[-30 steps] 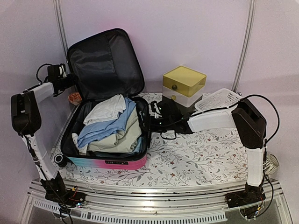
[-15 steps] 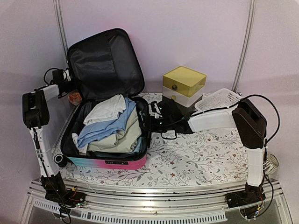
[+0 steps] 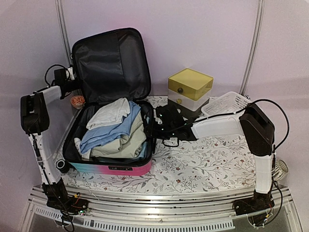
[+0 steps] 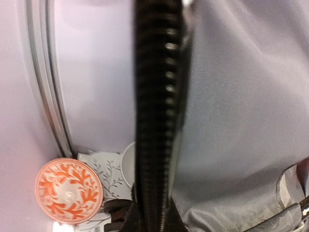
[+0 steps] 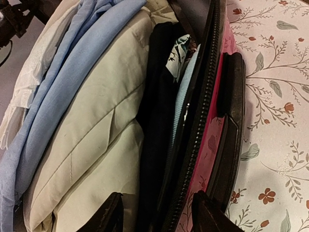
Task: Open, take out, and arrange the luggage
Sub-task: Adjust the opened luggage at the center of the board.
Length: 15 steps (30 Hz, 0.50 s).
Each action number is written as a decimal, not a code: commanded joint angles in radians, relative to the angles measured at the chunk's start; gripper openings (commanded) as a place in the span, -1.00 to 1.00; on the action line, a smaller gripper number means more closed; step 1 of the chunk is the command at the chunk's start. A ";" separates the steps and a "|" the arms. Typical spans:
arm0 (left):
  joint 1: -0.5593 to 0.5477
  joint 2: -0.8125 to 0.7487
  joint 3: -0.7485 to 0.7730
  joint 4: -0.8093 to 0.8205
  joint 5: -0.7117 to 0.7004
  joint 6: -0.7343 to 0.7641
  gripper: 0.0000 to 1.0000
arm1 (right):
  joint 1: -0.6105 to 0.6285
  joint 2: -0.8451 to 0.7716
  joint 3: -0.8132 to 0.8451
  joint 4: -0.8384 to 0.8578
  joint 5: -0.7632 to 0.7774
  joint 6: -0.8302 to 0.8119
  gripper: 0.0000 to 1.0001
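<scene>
The luggage [image 3: 108,166] lies open on the table, its black-lined lid [image 3: 111,65] standing upright. White [image 3: 110,113], blue [image 3: 108,131] and beige [image 3: 124,142] clothes fill the base. My left gripper [image 3: 72,83] is shut on the lid's left edge. In the left wrist view the black zipper band [image 4: 154,121] runs up from between the gripper [image 4: 152,220]. My right gripper [image 5: 159,215] is open and straddles the base's right rim [image 5: 203,111], one finger over beige cloth [image 5: 96,140], the other by the pink shell [image 5: 207,150].
A yellow-topped drawer box [image 3: 189,89] and a white mesh basket [image 3: 226,103] stand right of the luggage on the floral cloth [image 3: 207,159]. An orange-patterned dish [image 3: 77,101] sits by the lid's left side, near the wall. A black side handle [image 5: 231,121] runs along the shell.
The left gripper has closed on the lid's edge, and the lid now stands a little more upright. The right gripper has stayed in place over the base's rim.
</scene>
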 commanded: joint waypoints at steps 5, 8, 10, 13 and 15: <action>-0.108 -0.348 -0.138 0.317 -0.077 0.115 -1.00 | 0.015 0.039 0.061 -0.046 0.154 0.071 -0.19; -0.120 -0.362 -0.123 0.330 -0.088 0.115 -1.00 | 0.014 0.061 0.101 -0.047 0.178 0.070 -0.35; -0.128 -0.344 -0.074 0.292 -0.093 0.117 -1.00 | 0.014 0.076 0.129 -0.046 0.197 0.070 -0.50; -0.135 -0.308 0.011 0.223 -0.104 0.116 -1.00 | 0.012 0.097 0.171 -0.049 0.229 0.086 -0.89; -0.137 -0.292 0.049 0.204 -0.122 0.111 -1.00 | 0.004 0.105 0.196 -0.056 0.253 0.104 -0.94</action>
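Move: The left hand already holds the opened suitcase lid by its left rim; the lid's middle lies about 17 cm to the right, 4 cm farther out and 8 cm higher, and the orange bowl some 6 cm left, 3 cm ahead and 20 cm below. The right hand's open fingers straddle the base's right rim; the clothes pile's middle lies level ahead, about 16 cm left, and the drawer box 20 cm ahead and 18 cm right. Left hand, still gripping the lid rim, rises 13 cm and rightward; right fingers pinch the base rim. ##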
